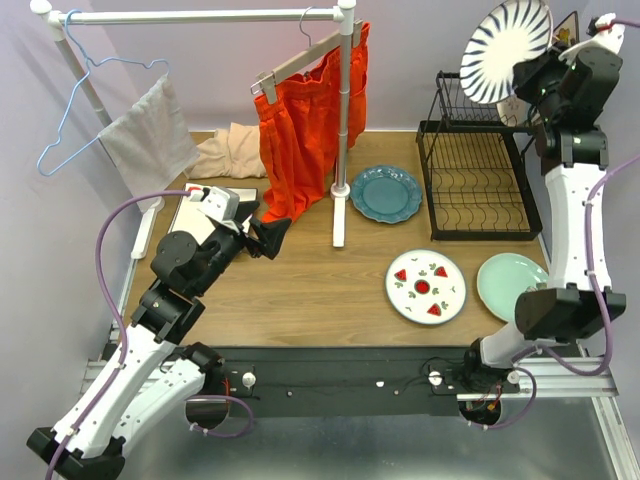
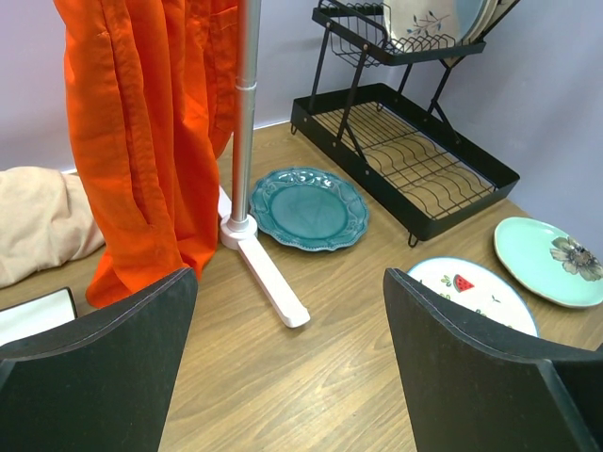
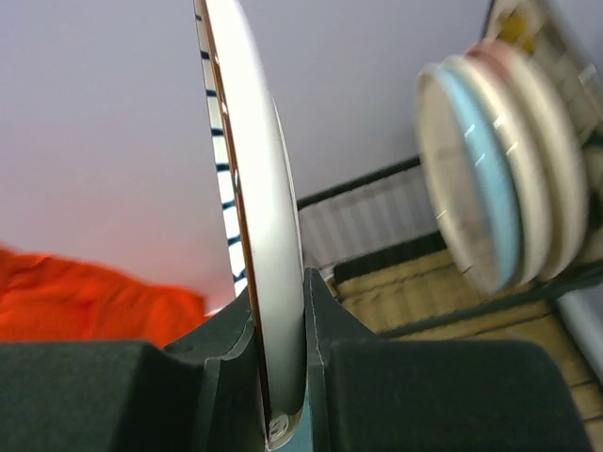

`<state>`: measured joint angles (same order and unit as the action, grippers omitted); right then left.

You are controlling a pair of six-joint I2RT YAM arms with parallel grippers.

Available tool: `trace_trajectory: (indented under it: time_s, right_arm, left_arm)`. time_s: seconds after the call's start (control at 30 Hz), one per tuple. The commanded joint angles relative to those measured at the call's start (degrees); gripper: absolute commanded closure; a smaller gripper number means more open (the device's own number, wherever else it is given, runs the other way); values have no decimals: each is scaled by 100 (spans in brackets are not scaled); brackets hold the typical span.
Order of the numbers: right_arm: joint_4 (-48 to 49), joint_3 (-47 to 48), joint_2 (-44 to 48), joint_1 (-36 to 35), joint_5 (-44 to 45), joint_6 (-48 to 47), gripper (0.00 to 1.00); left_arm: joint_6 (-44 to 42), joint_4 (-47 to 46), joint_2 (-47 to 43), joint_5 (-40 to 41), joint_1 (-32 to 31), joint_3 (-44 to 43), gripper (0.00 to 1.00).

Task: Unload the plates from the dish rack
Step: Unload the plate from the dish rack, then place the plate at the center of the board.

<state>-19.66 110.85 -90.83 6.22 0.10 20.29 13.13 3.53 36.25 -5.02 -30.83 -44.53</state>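
My right gripper (image 1: pixel 528 78) is shut on the rim of a blue-striped white plate (image 1: pixel 505 48), holding it upright in the air above the black wire dish rack (image 1: pixel 478 185). In the right wrist view both fingers (image 3: pixel 334 320) press the plate's edge (image 3: pixel 256 198). Several more plates (image 3: pixel 490 160) stand in the rack's upper shelf behind it. On the table lie a teal plate (image 1: pixel 385 193), a white plate with red fruit (image 1: pixel 425 286) and a pale mint plate (image 1: pixel 510 285). My left gripper (image 1: pixel 270 238) hovers open and empty over the wood, left of the plates.
A white clothes rail (image 1: pixel 342 120) stands mid-table with an orange garment (image 1: pixel 300 130); its foot (image 2: pixel 268 273) reaches toward the left gripper. A blue hanger with grey cloth (image 1: pixel 145 135) and a beige cloth (image 1: pixel 225 150) lie back left. A white square object (image 1: pixel 190 215) sits under the left arm.
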Motion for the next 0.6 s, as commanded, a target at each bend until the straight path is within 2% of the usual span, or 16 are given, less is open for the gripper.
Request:
trace_trajectory:
  time_s: [0.0, 0.17, 0.4, 0.57]
  right_arm:
    - [718, -852, 1099, -15, -1220, 1529, 99]
    - [823, -2695, 2155, -7, -2214, 2487, 99]
    - [815, -4753, 3395, -15, -3760, 2989, 99]
    - [745, -5994, 3888, -15, -4184, 3375, 99]
  left_arm:
    - [-3, -19, -92, -149, 24, -12, 11]
    - [-3, -37, -136, -192, 24, -3, 11]
    - [24, -63, -171, -307, 16, 6, 11]
    - [50, -116, -153, -403, 16, 24, 11]
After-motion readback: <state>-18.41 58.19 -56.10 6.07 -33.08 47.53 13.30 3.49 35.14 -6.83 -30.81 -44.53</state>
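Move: The right hand already grips the blue-striped plate by its rim, clear of the dish rack. The watermelon plate lies on the table about 21 cm back, 14 cm left and 47 cm below. At the same depth, the teal plate is some 2 cm ahead and 23 cm left, the green plate 21 cm back and 6 cm right. The plates still racked stand about 14 cm ahead, 9 cm right and 10 cm lower. From the left hand the watermelon plate is roughly 3 cm ahead, 34 cm right and 33 cm below. Keep the right fingers shut on the striped plate's rim and sweep it away from the racked plates, back about 17 cm, down as much and left some 13 cm, towards the table by the watermelon and teal plates. On the way turn the wrist about 30 degrees counter-clockwise, raise the hand's left side about as much and tip the fingers down. ##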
